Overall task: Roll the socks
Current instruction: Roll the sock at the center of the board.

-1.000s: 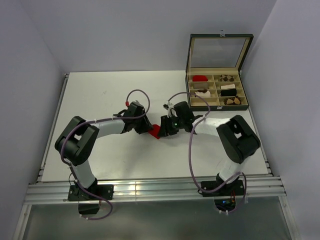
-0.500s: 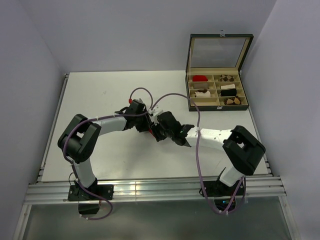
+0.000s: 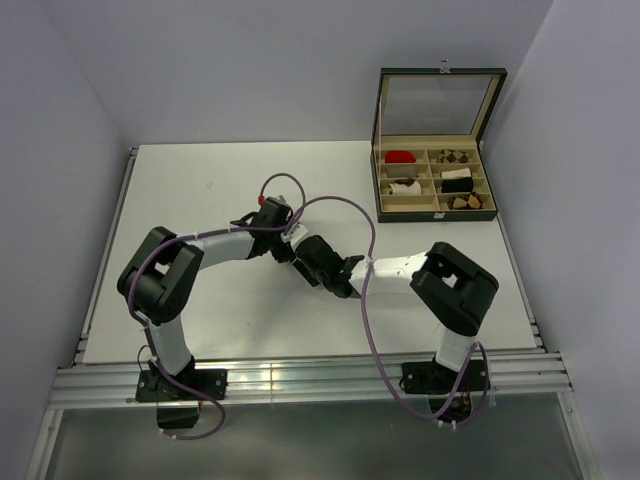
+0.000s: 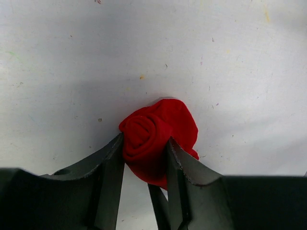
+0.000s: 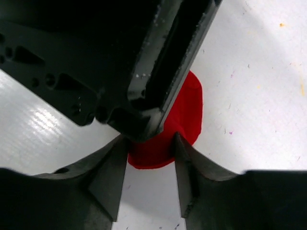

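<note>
A red sock (image 4: 158, 129), wound into a tight roll with a spiral end, lies on the white table (image 4: 57, 72). My left gripper (image 4: 144, 139) is shut on the roll, one finger pressed into each side. My right gripper (image 5: 149, 139) comes in from the opposite side, its fingers open and standing on either side of the sock's flat loose end (image 5: 187, 115). The left gripper's dark finger (image 5: 158, 62) fills the top of the right wrist view. In the top view the left gripper (image 3: 285, 245) and right gripper (image 3: 312, 264) meet at mid-table and hide the sock.
An open compartment box (image 3: 436, 212) stands at the back right, with a red bundle (image 3: 400, 157) and several brown, black and white bundles inside. The right arm's cable (image 3: 340, 205) loops over the table.
The right arm has turned its gripper, keeping it tight against the left gripper. The red sock, visible from above a second ago, is now covered by both grippers.
</note>
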{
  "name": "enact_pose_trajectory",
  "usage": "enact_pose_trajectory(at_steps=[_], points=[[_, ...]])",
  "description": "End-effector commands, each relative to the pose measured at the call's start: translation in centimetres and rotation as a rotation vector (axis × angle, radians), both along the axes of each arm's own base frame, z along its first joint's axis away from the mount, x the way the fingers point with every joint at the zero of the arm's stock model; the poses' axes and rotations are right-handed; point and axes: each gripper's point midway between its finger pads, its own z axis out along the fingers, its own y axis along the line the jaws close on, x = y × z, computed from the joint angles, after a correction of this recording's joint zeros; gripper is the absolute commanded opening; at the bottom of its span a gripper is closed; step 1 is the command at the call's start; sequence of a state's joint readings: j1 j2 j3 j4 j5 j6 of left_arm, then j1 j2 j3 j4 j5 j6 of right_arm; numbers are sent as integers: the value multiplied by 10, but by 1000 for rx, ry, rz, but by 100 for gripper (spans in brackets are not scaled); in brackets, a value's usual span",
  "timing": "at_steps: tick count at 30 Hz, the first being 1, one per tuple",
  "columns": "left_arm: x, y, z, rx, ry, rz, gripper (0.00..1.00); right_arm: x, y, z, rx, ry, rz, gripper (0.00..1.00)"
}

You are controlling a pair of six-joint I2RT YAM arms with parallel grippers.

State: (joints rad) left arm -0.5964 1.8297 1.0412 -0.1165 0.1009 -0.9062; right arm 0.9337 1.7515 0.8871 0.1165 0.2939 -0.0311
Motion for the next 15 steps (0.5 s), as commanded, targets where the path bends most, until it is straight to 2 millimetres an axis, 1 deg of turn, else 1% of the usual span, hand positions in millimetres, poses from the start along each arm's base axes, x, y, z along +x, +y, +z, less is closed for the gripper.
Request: enact_pose_trajectory(at_steps=[1, 2, 3, 4, 5, 6, 7, 8, 9, 10, 11, 12, 13, 14, 15], points=[[-19, 12, -26, 85, 76, -37, 41, -5, 1, -24, -49, 41, 19, 46], [-19, 12, -25, 86, 72, -38, 41, -7, 1, -27, -49, 55, 19, 37], [-18, 12, -24, 87, 69, -39, 42, -8, 1, -29, -49, 63, 21, 31], [-17, 12, -23, 86, 67, -35, 43, -13, 1, -33, -52, 91, 32, 22], [-16, 12, -20, 85, 56, -33, 45, -15, 1, -33, -46, 108, 33, 4], [-16, 12, -19, 82, 55, -26, 49, -16, -1, -34, -41, 128, 34, 0], [-15, 12, -17, 82, 50, -24, 51, -24, 0, -36, -30, 178, 59, 0], [-13, 13, -12, 78, 35, -15, 55, -27, 2, -33, 6, 212, 54, 0], [-11, 13, -7, 71, 21, -6, 57, -30, 5, -31, 37, 242, 67, 0], [-11, 13, -5, 68, 16, -1, 59, -31, -3, -34, 48, 299, 44, 0], [-8, 14, 1, 62, 1, 16, 62, -38, 4, -30, 97, 357, 80, 0], [-7, 16, 4, 57, -8, 27, 64, -40, 0, -31, 107, 395, 72, 0], [-6, 17, 6, 55, -13, 39, 65, -37, -4, -31, 125, 424, 49, 0], [-3, 20, 13, 50, -31, 59, 67, -42, 1, -29, 156, 476, 77, 0], [-4, 22, 13, 46, -26, 81, 67, -43, 1, -29, 170, 509, 74, 0]])
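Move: Between the left hand's fingertips sits the rolled red sock, its middle about 1 cm to that hand's right and about 1 cm lower. The right hand's open fingers already straddle the sock's near edge, practically at its hand point and roughly 1 cm below; the middle of the sock lies some 3 cm ahead of the right hand, 1 cm to its left, under the left gripper. Shutting almost fully, the right fingers pinch the near edge of the red sock while that hand eases about 1 cm forward and left, then tilts some 15 degrees, its fingers tipping further down. Meanwhile the left hand opens its fingers by about a quarter of their range, loosening its grip on the roll, and edges about 1 cm each to the left, forward and up. ##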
